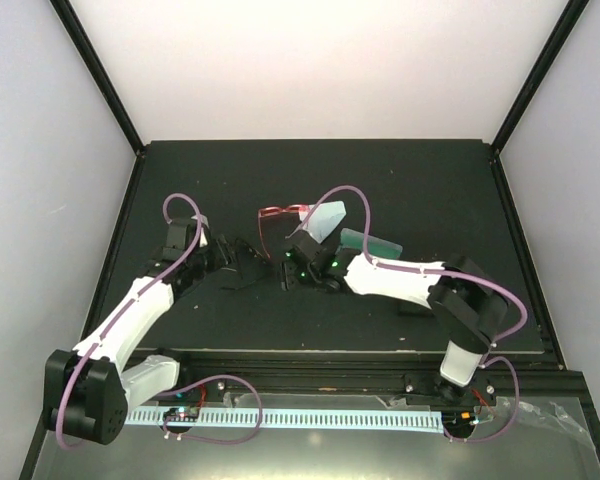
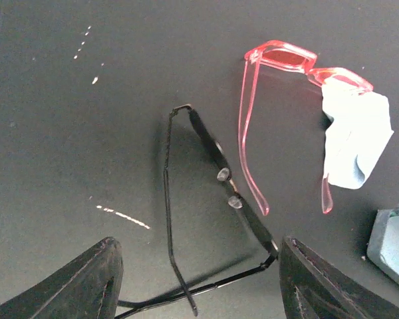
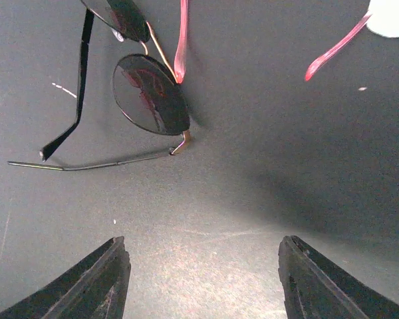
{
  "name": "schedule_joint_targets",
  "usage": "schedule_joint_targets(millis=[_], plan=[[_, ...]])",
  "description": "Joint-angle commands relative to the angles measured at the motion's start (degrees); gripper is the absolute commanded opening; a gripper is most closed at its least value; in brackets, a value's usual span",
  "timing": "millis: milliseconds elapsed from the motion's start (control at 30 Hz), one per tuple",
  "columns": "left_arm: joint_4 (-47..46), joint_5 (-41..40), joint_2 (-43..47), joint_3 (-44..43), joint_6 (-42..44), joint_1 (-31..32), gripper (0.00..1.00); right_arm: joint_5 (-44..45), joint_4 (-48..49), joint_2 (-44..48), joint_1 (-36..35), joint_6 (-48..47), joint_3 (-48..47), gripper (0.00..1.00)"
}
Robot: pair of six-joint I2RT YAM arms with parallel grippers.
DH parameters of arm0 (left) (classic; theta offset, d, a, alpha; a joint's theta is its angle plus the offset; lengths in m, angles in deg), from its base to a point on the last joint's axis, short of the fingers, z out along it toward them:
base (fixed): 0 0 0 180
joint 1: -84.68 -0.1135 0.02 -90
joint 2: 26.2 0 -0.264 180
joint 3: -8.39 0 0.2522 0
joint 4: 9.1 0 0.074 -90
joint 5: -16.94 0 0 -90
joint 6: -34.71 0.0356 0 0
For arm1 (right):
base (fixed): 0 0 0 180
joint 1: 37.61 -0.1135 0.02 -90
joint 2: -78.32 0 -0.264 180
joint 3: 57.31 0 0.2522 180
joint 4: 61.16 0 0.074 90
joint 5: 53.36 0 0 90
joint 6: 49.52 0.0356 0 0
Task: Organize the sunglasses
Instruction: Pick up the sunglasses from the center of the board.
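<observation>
The black sunglasses [image 2: 216, 156] lie unfolded on the dark table, their thin arms crossing between the fingers of my left gripper [image 2: 196, 292], which is open and not touching them. The red sunglasses [image 2: 286, 60] lie just beyond, arms unfolded, one end resting on a light blue cloth [image 2: 356, 139]. From above, the black sunglasses [image 1: 252, 263] sit between my left gripper [image 1: 236, 255] and my right gripper [image 1: 292, 268]. In the right wrist view a dark lens [image 3: 149, 93] lies ahead of my right gripper [image 3: 203, 279], which stands open over bare table.
A green case [image 1: 372, 243] lies right of the cloth [image 1: 325, 218], beside my right arm; its corner shows in the left wrist view [image 2: 392, 246]. The red sunglasses [image 1: 277, 215] sit mid-table. White walls and a raised rim [image 1: 130, 230] bound the table.
</observation>
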Motion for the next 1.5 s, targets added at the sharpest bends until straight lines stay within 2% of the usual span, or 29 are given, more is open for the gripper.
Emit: schedule_joint_targets(millis=[0, 133, 333, 533, 1067, 1333, 1467], plan=[[-0.1, 1.6, 2.1, 1.7, -0.6, -1.0, 0.63, 2.9, 3.6, -3.4, -1.6, 6.0, -1.8, 0.62], [-0.6, 2.4, 2.2, 2.8, -0.4, -1.2, 0.63, 4.5, 4.2, -5.7, -1.6, 7.9, -3.6, 0.59], [-1.5, 3.3, 2.6, 3.2, -0.4, -1.6, 0.63, 1.3, 9.9, -10.4, -2.7, 12.1, -3.8, 0.52], [-1.6, 3.6, 3.5, 3.4, -0.1, -1.7, 0.63, 1.2, 13.1, -14.6, -3.7, 14.7, -5.9, 0.51], [-0.8, 4.3, 4.9, 3.7, 0.0, -2.1, 0.63, 11.9, 11.0, -20.7, -2.7, 28.3, -9.3, 0.35], [1.4, 4.5, 6.4, 2.7, 0.9, -2.1, 0.63, 13.5, 10.6, -21.7, -1.0, 29.0, -9.7, 0.18], [2.1, 4.6, 7.3, 1.9, 0.7, -2.1, 0.63, 15.1, 11.6, -18.9, 0.0, 22.9, -9.1, 0.05]])
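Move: The sunglasses lie with their middle about 4 cm ahead of the right hand, 9 cm to its left and 8 cm below; their right hinge is the nearest part. At table height too, the red glasses' middle stands some 12 cm straight ahead, the pale cloth about 14 cm ahead and 9 cm to the right, the green case roughly 9 cm ahead and 19 cm to the right. From the left hand the sunglasses are about 3 cm ahead, 4 cm right and 11 cm down. Down and to the left, about 6 cm each way, the right hand sinks to the hinge end of the sunglasses, then works forward some 5 cm close over the table, easing back slightly right at the end. It turns clockwise by nearly 30 degrees altogether while its half-open fingers draw almost shut and pinch the sunglasses at the right hinge. ##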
